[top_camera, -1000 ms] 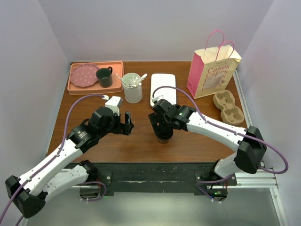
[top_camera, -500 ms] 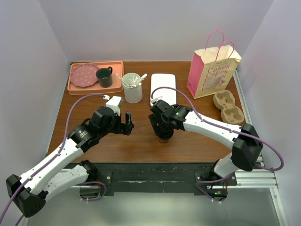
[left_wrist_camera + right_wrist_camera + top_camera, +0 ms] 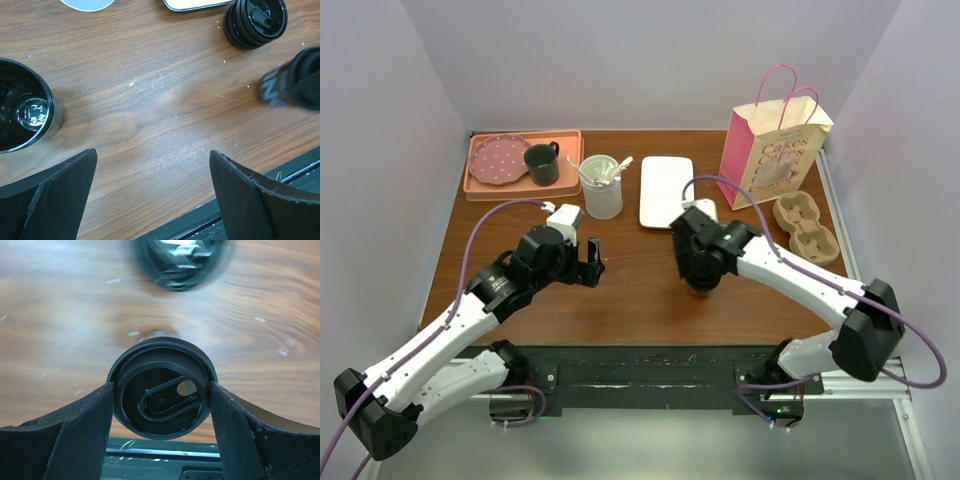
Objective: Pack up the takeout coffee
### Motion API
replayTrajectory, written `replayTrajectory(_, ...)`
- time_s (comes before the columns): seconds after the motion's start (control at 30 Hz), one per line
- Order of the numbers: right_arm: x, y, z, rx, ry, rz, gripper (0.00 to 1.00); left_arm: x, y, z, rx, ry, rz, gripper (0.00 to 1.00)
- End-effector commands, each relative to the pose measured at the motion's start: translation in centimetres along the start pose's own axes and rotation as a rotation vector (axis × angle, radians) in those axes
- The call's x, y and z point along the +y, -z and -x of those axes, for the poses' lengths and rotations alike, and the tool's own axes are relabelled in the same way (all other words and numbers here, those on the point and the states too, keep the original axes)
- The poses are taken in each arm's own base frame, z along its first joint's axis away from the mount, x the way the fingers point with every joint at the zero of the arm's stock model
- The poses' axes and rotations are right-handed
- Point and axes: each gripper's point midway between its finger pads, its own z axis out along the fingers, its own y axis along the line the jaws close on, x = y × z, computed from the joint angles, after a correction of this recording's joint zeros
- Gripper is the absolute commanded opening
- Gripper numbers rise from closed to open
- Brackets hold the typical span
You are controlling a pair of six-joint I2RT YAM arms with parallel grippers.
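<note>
A black takeout coffee cup point(image 3: 162, 405) with a sip lid sits between the fingers of my right gripper point(image 3: 162, 387); both fingers press its rim. From above, the right gripper point(image 3: 700, 283) is right of the table's middle, and the cup point(image 3: 700, 291) shows just below it. My left gripper point(image 3: 592, 262) is open over bare wood point(image 3: 152, 152), holding nothing. A lidless black cup point(image 3: 22, 112) stands to its left. A stack of black lids point(image 3: 255, 22) lies near the white tray. The pink paper bag point(image 3: 770, 150) and cardboard cup carrier point(image 3: 805, 228) are at the back right.
A white rectangular tray point(image 3: 666, 190) lies at the back middle, with a clear cup of stirrers point(image 3: 603, 187) beside it. A salmon tray point(image 3: 480, 185) with a pink plate and a dark green mug point(image 3: 541, 163) is at the back left.
My right gripper has closed on the lidded cup and carried it to the right, towards the carrier. The left arm has stayed where it was.
</note>
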Motion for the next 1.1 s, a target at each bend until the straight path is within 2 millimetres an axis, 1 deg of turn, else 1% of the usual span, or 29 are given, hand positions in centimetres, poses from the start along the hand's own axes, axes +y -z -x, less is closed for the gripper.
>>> replayTrajectory(0.0, -6.5, 0.2, 0.3, -0.025, -0.183, -0.117, 0.72, -0.6, 0.0, 1.6, -0.056, -0.017, -0.028, 1.0)
replayTrajectory(0.07, -8.5, 0.4, 0.2, -0.029, -0.223, -0.145, 0.71, -0.7, -0.1, 1.6, -0.054, -0.022, -0.032, 1.0)
replayTrajectory(0.1, -10.2, 0.3, 0.3, -0.029, -0.267, -0.179, 0.71, -0.7, 0.0, 1.7, -0.056, -0.025, -0.034, 1.0)
replayTrajectory(0.17, -11.8, 0.0, 0.1, -0.029, -0.293, -0.217, 0.71, -0.9, -0.1, 1.7, -0.052, -0.028, -0.042, 1.0)
replayTrajectory(0.2, -13.1, -0.2, -0.1, -0.019, -0.324, -0.243, 0.72, -1.0, -0.1, 1.7, -0.049, -0.03, -0.046, 1.0)
replayTrajectory(0.27, -13.9, -0.8, -0.5, -0.005, -0.354, -0.251, 0.72, -1.1, -0.1, 1.7, -0.045, -0.033, -0.048, 1.0)
replayTrajectory(0.3, -14.8, -1.0, -0.7, 0.004, -0.383, -0.267, 0.72, -1.1, 0.0, 2.0, -0.049, -0.033, -0.051, 1.0)
replayTrajectory(0.37, -15.4, -1.4, -1.1, 0.019, -0.407, -0.269, 0.73, -1.1, -0.1, 2.0, -0.045, -0.039, -0.048, 1.0)
replayTrajectory(0.4, -16.0, -1.6, -1.4, 0.028, -0.424, -0.283, 0.73, -1.1, 0.0, 2.2, -0.046, -0.04, -0.046, 1.0)
replayTrajectory(0.47, -16.6, -1.8, -2.0, 0.042, -0.438, -0.297, 0.75, -1.0, 0.0, 2.2, -0.045, -0.04, -0.04, 1.0)
replayTrajectory(0.57, -17.6, -2.2, -2.6, 0.051, -0.481, -0.299, 0.75, -1.1, 0.2, 2.4, -0.05, -0.037, -0.04, 1.0)
replayTrajectory(0.67, -17.6, -2.5, -2.8, 0.057, -0.48, -0.3, 0.76, -1.0, 0.2, 2.3, -0.047, -0.028, -0.034, 1.0)
replayTrajectory(0.77, -17.9, -2.5, -2.5, 0.046, -0.5, -0.304, 0.83, -1.0, 0.2, 2.4, -0.047, -0.019, -0.033, 1.0)
replayTrajectory(0.8, -18.0, -2.5, -2.5, 0.048, -0.503, -0.305, 0.87, -1.1, 0.3, 2.5, -0.051, -0.012, -0.035, 1.0)
replayTrajectory(0.9, -18.1, -1.7, -1.6, 0.033, -0.506, -0.3, 0.93, -1.1, 0.4, 2.8, -0.059, -0.008, -0.033, 1.0)
replayTrajectory(0.93, -18.2, -1.1, -0.5, 0.007, -0.51, -0.293, 0.94, -1.2, 0.3, 2.8, -0.054, -0.009, -0.032, 1.0)
replayTrajectory(1.0, -18.3, -0.2, 0.2, -0.01, -0.512, -0.289, 0.96, -1.2, 0.4, 3.1, -0.06, -0.008, -0.03, 1.0)
replayTrajectory(1.03, -18.5, 0.7, 1.4, -0.038, -0.511, -0.286, 0.96, -1.2, 0.4, 3.3, -0.062, -0.01, -0.029, 1.0)
replayTrajectory(1.07, -18.7, 1.2, 1.6, -0.044, -0.509, -0.29, 0.96, -1.4, 0.4, 3.5, -0.067, -0.008, -0.032, 1.0)
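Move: In the right hand's fingers the lidded cup is already held about a centimetre clear of the table; the bare spot it is taken to lies some 18 cm to the right, 2 cm ahead and 10 cm below. The black lid stack stands about 10 cm straight ahead; the cardboard cup holder is roughly 16 cm ahead and 30 cm right, the paper bag 27 cm ahead and 21 cm right. From the left hand that spot is about 40 cm right, nearly level forward. Sweeping the held cup fast to its right, the right hand travels about 18 cm past the near side of the black lid stack towards the table in front of the cup holder, turning some 35 degrees clockwise. It rises about a centimetre, sinks a couple to set the cup down, then opens its fingers and eases up slightly around the lid. ##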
